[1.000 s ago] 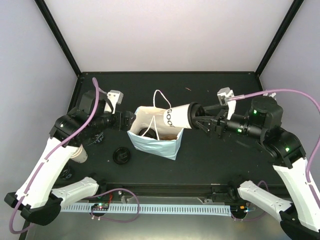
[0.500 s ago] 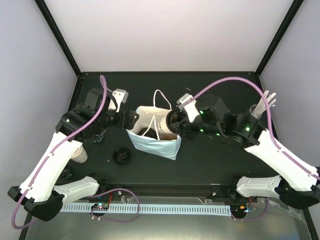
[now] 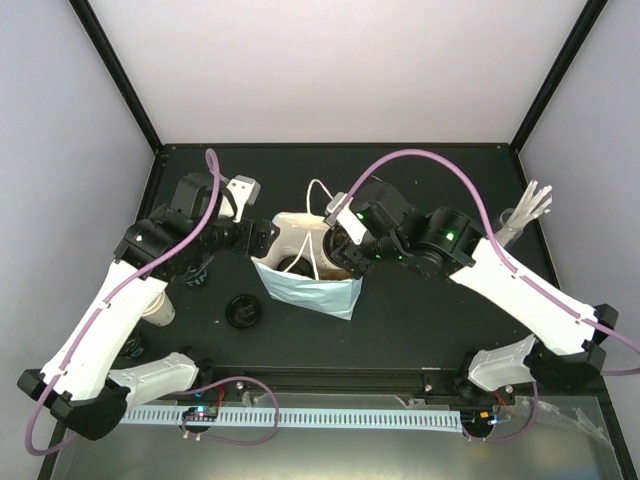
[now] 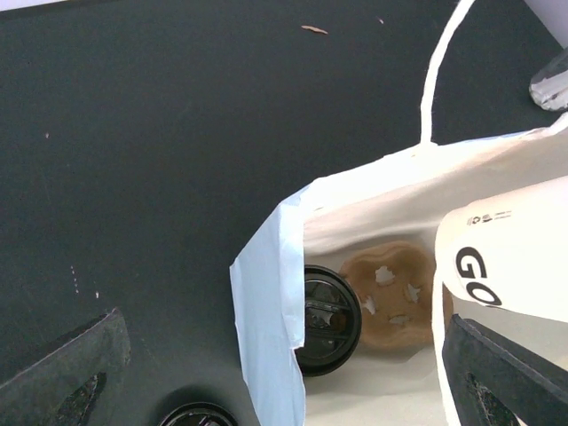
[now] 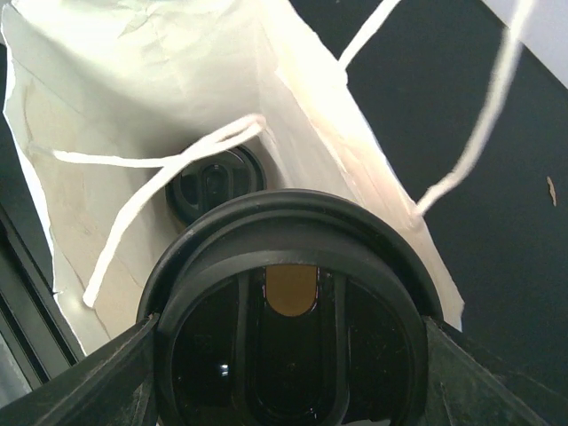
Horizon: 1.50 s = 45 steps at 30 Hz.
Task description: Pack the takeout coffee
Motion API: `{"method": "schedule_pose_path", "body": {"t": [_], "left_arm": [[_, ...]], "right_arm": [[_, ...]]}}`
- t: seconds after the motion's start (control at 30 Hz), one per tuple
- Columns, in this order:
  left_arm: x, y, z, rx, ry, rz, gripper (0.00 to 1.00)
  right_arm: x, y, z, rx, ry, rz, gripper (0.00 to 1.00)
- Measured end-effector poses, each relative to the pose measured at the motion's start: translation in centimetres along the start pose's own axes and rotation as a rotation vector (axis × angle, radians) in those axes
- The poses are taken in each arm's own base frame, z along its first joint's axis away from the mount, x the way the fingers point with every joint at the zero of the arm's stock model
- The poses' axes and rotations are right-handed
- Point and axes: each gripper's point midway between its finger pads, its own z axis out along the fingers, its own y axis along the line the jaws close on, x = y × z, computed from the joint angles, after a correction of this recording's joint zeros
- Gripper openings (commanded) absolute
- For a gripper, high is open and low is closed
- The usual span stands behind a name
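A cream paper cup point(image 4: 510, 257) with a black lid point(image 5: 293, 232) hangs upright in the mouth of the light-blue bag point(image 3: 310, 292), and my right gripper point(image 3: 342, 246) point(image 5: 288, 359) is shut on it just under the lid. At the bag's bottom stands another lidded cup point(image 4: 330, 318) point(image 5: 213, 185) in the brown pulp carrier point(image 4: 395, 297). My left gripper point(image 3: 264, 236) point(image 4: 284, 335) is open, its fingers point(image 4: 67, 377) astride the bag's left wall without pinching it.
On the table left of the bag lie a loose black lid point(image 3: 243, 312) and a lidless cream cup point(image 3: 158, 308). A glass of white sticks point(image 3: 522, 213) stands at the far right. One of the bag's white handles point(image 5: 160, 160) droops across its opening; the other stands up at its back edge.
My right arm swung the cup from a tilt over the bag's right side to upright inside its mouth. The left gripper edged slightly toward the bag.
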Motion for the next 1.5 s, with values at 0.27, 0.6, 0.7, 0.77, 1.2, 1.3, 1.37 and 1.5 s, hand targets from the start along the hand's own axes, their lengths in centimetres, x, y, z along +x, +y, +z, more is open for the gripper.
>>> {"method": "schedule_pose_path", "body": {"t": [0.27,0.6,0.7,0.77,1.2,1.3,1.37,1.5], "left_arm": [[-0.1,0.2,0.7,-0.01,0.011,0.019,0.99],[-1.7,2.1,1.5,-0.047,0.007,-0.013,0.99],[-2.2,1.3,1.0,-0.003,-0.009,0.006,0.99],[-2.3,0.7,0.7,0.031,-0.014,0.029,0.99],[-1.8,-1.0,2.4,0.145,0.029,0.246,0.99],[-2.3,-0.8,2.7,0.134,0.005,0.264,0.99],[-3.1,-0.6,2.7,0.12,-0.026,0.266,0.99],[-5.2,0.7,2.3,0.091,-0.106,0.207,0.99]], "right_arm": [[0.5,0.4,2.2,-0.008,0.091,-0.048,0.5],[1.3,0.8,2.3,-0.033,0.128,-0.102,0.52],[1.6,0.8,2.3,-0.034,0.138,-0.104,0.52],[1.8,0.8,2.5,-0.034,0.146,-0.104,0.51],[2.9,1.1,3.1,-0.049,0.177,-0.119,0.49],[3.3,1.2,3.4,-0.052,0.189,-0.134,0.49],[3.3,1.2,3.5,-0.054,0.188,-0.146,0.49],[2.7,1.2,3.6,-0.055,0.164,-0.165,0.49]]}}
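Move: The right hand grips the held lidded cup just over the bag's right half; the empty carrier slot lies about 25 cm below this hand, roughly 2 cm ahead and 3 cm to its left. The packed cup stands some 4 cm ahead and 12 cm left of the hand, about 22 cm lower, and the near handle leans about 7 cm to its left and 2 cm ahead. From the empty left hand, the slot is about 13 cm right, 2 cm back and 25 cm down. The right hand keeps its grip around the cup's black lid and lowers the cup about 5 cm into the bag towards the empty slot, quickly at first and then in small steps, while the wrist brings the slanted cup some 10 degrees nearer upright. Meanwhile the open left hand, holding nothing, edges forward about 3 cm, eases back a little and swings right with a clockwise turn of some 15 degrees, then pushes on forward and rises beside the bag's left rim, partly undoing that turn. ##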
